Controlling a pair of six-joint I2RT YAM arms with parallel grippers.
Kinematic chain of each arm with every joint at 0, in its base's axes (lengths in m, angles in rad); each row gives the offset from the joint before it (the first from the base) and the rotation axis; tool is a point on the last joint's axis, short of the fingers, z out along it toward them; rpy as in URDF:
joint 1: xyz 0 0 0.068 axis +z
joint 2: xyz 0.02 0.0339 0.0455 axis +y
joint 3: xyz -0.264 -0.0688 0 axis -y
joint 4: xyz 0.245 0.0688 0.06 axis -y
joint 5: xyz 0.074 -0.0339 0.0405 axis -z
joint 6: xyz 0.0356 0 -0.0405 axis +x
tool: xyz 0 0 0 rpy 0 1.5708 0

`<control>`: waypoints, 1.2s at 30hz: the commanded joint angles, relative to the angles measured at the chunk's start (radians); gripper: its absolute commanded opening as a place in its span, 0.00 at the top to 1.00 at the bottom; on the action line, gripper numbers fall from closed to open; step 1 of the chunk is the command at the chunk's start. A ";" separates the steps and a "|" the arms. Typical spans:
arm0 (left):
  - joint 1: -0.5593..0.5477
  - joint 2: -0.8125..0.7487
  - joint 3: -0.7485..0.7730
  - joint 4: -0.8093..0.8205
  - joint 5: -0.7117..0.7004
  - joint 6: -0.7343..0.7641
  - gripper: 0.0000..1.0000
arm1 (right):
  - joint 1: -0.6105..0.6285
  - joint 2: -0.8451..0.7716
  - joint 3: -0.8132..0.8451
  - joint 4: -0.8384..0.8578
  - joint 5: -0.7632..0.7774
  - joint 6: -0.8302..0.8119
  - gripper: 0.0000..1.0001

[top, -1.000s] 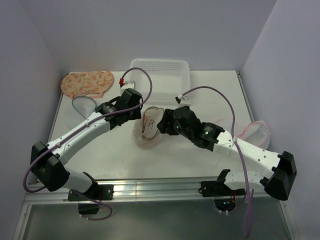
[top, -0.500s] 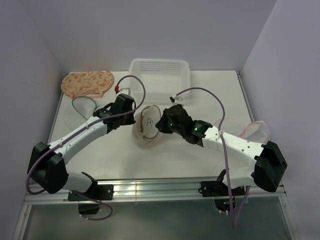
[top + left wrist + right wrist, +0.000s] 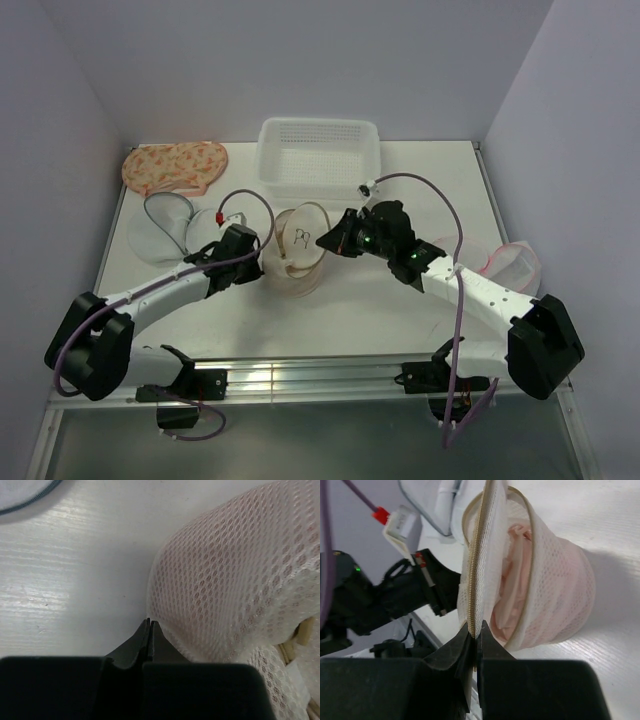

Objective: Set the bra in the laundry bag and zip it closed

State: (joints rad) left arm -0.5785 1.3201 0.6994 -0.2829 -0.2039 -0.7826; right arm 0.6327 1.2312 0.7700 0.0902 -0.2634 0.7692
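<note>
The laundry bag (image 3: pixel 297 262), white mesh with a tan zip rim and a small black drawing, stands mid-table with its lid flap raised. A pale pink bra (image 3: pixel 519 592) lies inside it. My right gripper (image 3: pixel 337 241) is shut on the flap's zip rim (image 3: pixel 476 580) at the bag's right side and holds it upright. My left gripper (image 3: pixel 259 268) is shut at the bag's lower left wall (image 3: pixel 225 580), where the mesh edge runs into its tips (image 3: pixel 150 622).
A white plastic basket (image 3: pixel 320 152) stands at the back. A peach patterned garment (image 3: pixel 175 166) lies back left, with a grey-rimmed mesh bag (image 3: pixel 163 222) in front of it. Another mesh bag with a red-pink rim (image 3: pixel 508 264) lies at the right.
My left gripper has drawn back to the near left along the bag's side. My right gripper has moved right and away, raising the flap. The bag now stands more upright.
</note>
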 commanded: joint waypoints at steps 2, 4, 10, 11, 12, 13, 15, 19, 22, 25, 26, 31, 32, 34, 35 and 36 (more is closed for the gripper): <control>-0.029 -0.071 -0.070 0.168 0.028 -0.099 1.00 | -0.044 -0.036 -0.014 0.169 -0.206 0.019 1.00; -0.050 -0.078 -0.081 0.192 0.015 -0.116 1.00 | -0.056 -0.027 -0.015 0.204 -0.252 0.030 1.00; -0.161 -0.027 -0.090 0.243 -0.054 -0.199 1.00 | -0.119 -0.001 -0.054 0.356 -0.428 0.134 1.00; -0.182 -0.021 -0.092 0.260 -0.057 -0.208 1.00 | -0.131 0.005 -0.057 0.370 -0.447 0.146 1.00; -0.193 -0.010 -0.093 0.266 -0.072 -0.221 1.00 | -0.137 0.011 -0.060 0.382 -0.468 0.162 1.00; -0.208 -0.009 -0.095 0.274 -0.080 -0.240 1.00 | -0.143 0.030 -0.060 0.396 -0.487 0.166 1.00; -0.247 -0.019 -0.103 0.315 -0.107 -0.271 1.00 | -0.160 0.053 -0.063 0.401 -0.537 0.177 1.00; -0.329 -0.025 -0.084 0.323 -0.159 -0.296 1.00 | -0.189 0.126 -0.075 0.415 -0.609 0.191 1.00; -0.360 -0.036 -0.067 0.286 -0.199 -0.311 1.00 | -0.214 0.175 -0.095 0.381 -0.626 0.179 1.00; -0.371 -0.093 -0.072 0.216 -0.245 -0.340 1.00 | -0.226 0.227 -0.090 0.307 -0.620 0.130 1.00; -0.371 -0.108 -0.071 0.199 -0.256 -0.342 1.00 | -0.226 0.237 -0.084 0.281 -0.608 0.095 0.98; -0.374 -0.215 -0.049 0.073 -0.321 -0.363 1.00 | -0.226 0.242 -0.008 0.036 -0.455 -0.024 0.77; -0.374 -0.228 -0.043 0.035 -0.339 -0.363 1.00 | -0.226 0.232 0.003 0.008 -0.427 -0.045 0.70; -0.374 -0.263 -0.026 -0.008 -0.360 -0.366 1.00 | -0.225 0.197 0.025 -0.070 -0.343 -0.060 0.63; -0.374 -0.271 -0.021 -0.028 -0.370 -0.365 1.00 | -0.225 0.180 0.032 -0.084 -0.314 -0.067 0.58; -0.374 -0.285 -0.009 -0.063 -0.391 -0.365 1.00 | -0.225 0.145 0.040 -0.116 -0.289 -0.073 0.48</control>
State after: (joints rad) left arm -0.9470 1.0725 0.6346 -0.2474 -0.5091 -1.1282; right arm 0.4080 1.4693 0.7483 0.0906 -0.6708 0.7658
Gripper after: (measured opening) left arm 0.012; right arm 0.486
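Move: My right hand already pinches the lid's zipped rim. The middle of the laundry bag under it lies about 6 cm to the left, 2 cm ahead and some 11 cm below that hand. For my shut left hand, low beside the bag, the bag's middle is roughly 8 cm to the right, 3 cm ahead and 2 cm higher. The white basket stands some 31 cm ahead and 15 cm right of my left hand, and the white disc 11 cm ahead and 14 cm left. With my right hand I lift the pinched rim about 4 cm, then swing it down some 11 cm over the bag's mouth, fingers tipping downward, and open them about halfway, still astride the rim. Meanwhile my left hand, fingers shut, slides about 9 cm right and 4 cm back, low around the bag's near-left side, then rises 5 cm or so while easing back left. ##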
